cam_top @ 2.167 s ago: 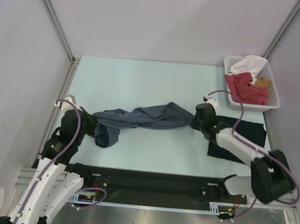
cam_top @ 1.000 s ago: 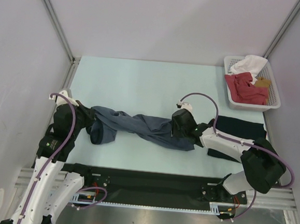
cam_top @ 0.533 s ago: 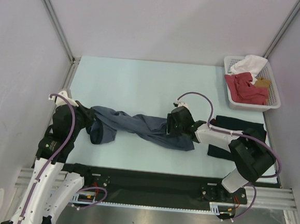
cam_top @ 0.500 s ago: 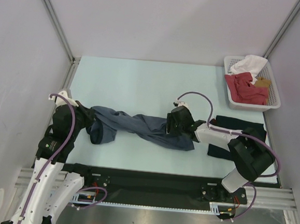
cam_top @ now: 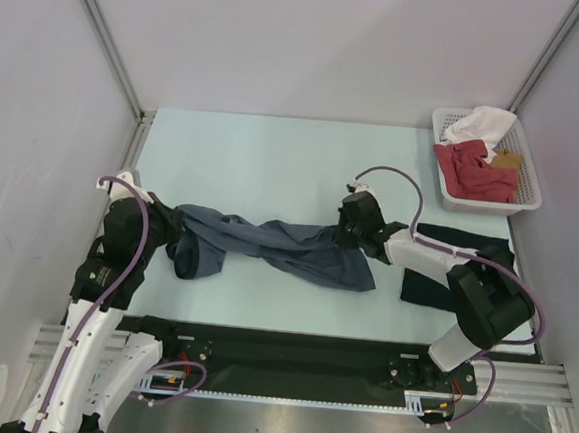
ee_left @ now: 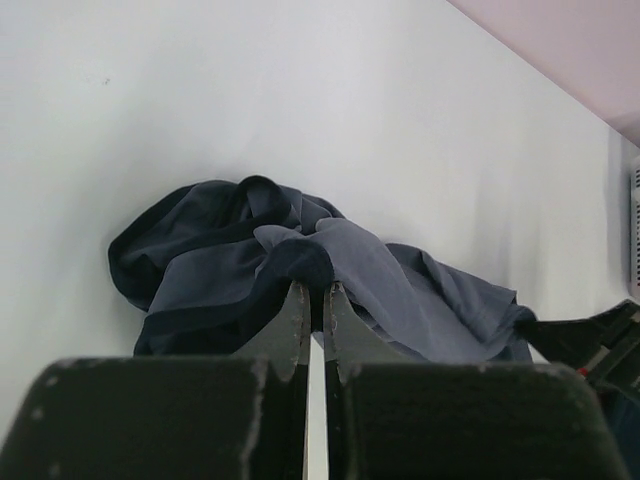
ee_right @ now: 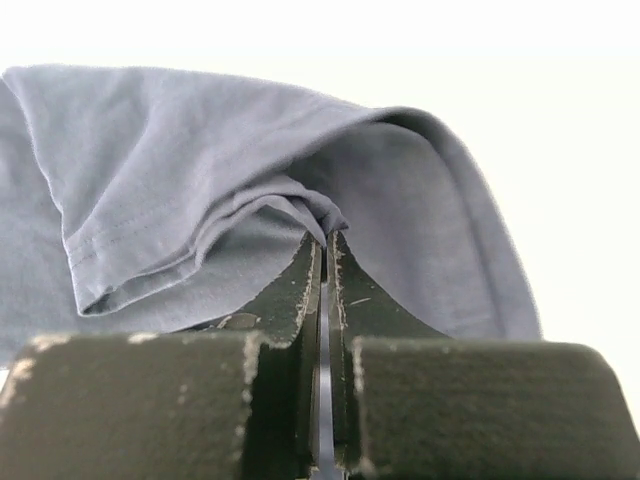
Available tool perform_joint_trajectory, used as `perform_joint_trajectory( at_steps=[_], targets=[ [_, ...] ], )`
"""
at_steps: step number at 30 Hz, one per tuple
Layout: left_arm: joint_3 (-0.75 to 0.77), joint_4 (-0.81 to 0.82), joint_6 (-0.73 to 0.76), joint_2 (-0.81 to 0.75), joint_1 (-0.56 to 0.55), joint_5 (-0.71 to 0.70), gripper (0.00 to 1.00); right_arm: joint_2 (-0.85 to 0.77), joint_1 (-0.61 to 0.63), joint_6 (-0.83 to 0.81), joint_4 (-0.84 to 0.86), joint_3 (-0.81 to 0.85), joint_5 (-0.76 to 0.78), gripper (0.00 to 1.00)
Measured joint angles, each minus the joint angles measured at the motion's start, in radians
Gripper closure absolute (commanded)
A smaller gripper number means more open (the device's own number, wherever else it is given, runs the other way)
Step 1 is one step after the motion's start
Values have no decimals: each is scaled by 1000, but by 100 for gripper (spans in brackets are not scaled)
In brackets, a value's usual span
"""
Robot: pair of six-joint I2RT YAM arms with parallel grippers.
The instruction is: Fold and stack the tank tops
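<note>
A slate-blue tank top (cam_top: 267,245) lies twisted across the middle of the table, stretched between my two grippers. My left gripper (cam_top: 171,229) is shut on its left end, where a dark-trimmed fold (ee_left: 300,262) is pinched between the fingers. My right gripper (cam_top: 349,229) is shut on a fold of the same slate-blue tank top (ee_right: 250,190) at its right end. A dark navy tank top (cam_top: 461,265) lies folded flat at the right, partly under my right arm. My left gripper (ee_left: 312,288) and right gripper (ee_right: 326,240) both have cloth at their tips.
A white basket (cam_top: 529,200) at the far right corner holds a red garment (cam_top: 474,171) and a white garment (cam_top: 482,123). Grey walls with metal posts stand on the left, back and right. A black rail (cam_top: 288,362) runs along the near edge.
My right gripper has shifted down and to the left and has shut on a fold of the slate-blue tank top. The left gripper has kept its hold and barely moved.
</note>
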Motion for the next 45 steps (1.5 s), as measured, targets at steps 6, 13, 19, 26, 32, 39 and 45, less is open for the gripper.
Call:
perform_joint_trajectory(
  at_steps=[6,13,19,26,32,39,45],
  targets=[
    [87,-36,27,51,0,-11,100,-148,-124,-23,-106,82,-39,100],
    [259,-85,78,154,1,-6,100,-287,-267,-39,-239,298,-126,100],
    [424,-108,114,288,2,28,100,-284,-399,-30,-371,494,-243,100],
    [742,-153,121,536,39,61,100,-95,-447,1,-499,902,-328,100],
    [1006,-191,143,640,60,59,100,-80,-451,12,-555,1068,-331,100],
    [970,-120,200,309,60,130,100,-510,-448,-14,-462,829,-357,100],
    [893,-39,214,-56,60,227,100,-943,-448,-45,-399,734,-423,100]
  ],
)
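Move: My left hand, high up, already pinches one end of the grey-blue tank top, whose middle lies about 19 cm to its right, 4 cm ahead and 22 cm below. My right hand, low over the table, already holds the other side; that middle lies about 13 cm to its left, 3 cm back and 4 cm down. The folded black tank top lies some 25 cm right of my right hand and 5 cm back, and the basket about 29 cm right and 19 cm ahead. With both grips kept shut on the grey-blue tank top, I sweep it up off the table, drifting about 10 cm forward as I rise while my right hand also pulls right. Then, still climbing, I whip both hands back towards me, nearly 30 cm, fingers tipping up steeply. In all my right hand climbs over 50 cm, my left about 35 cm. ##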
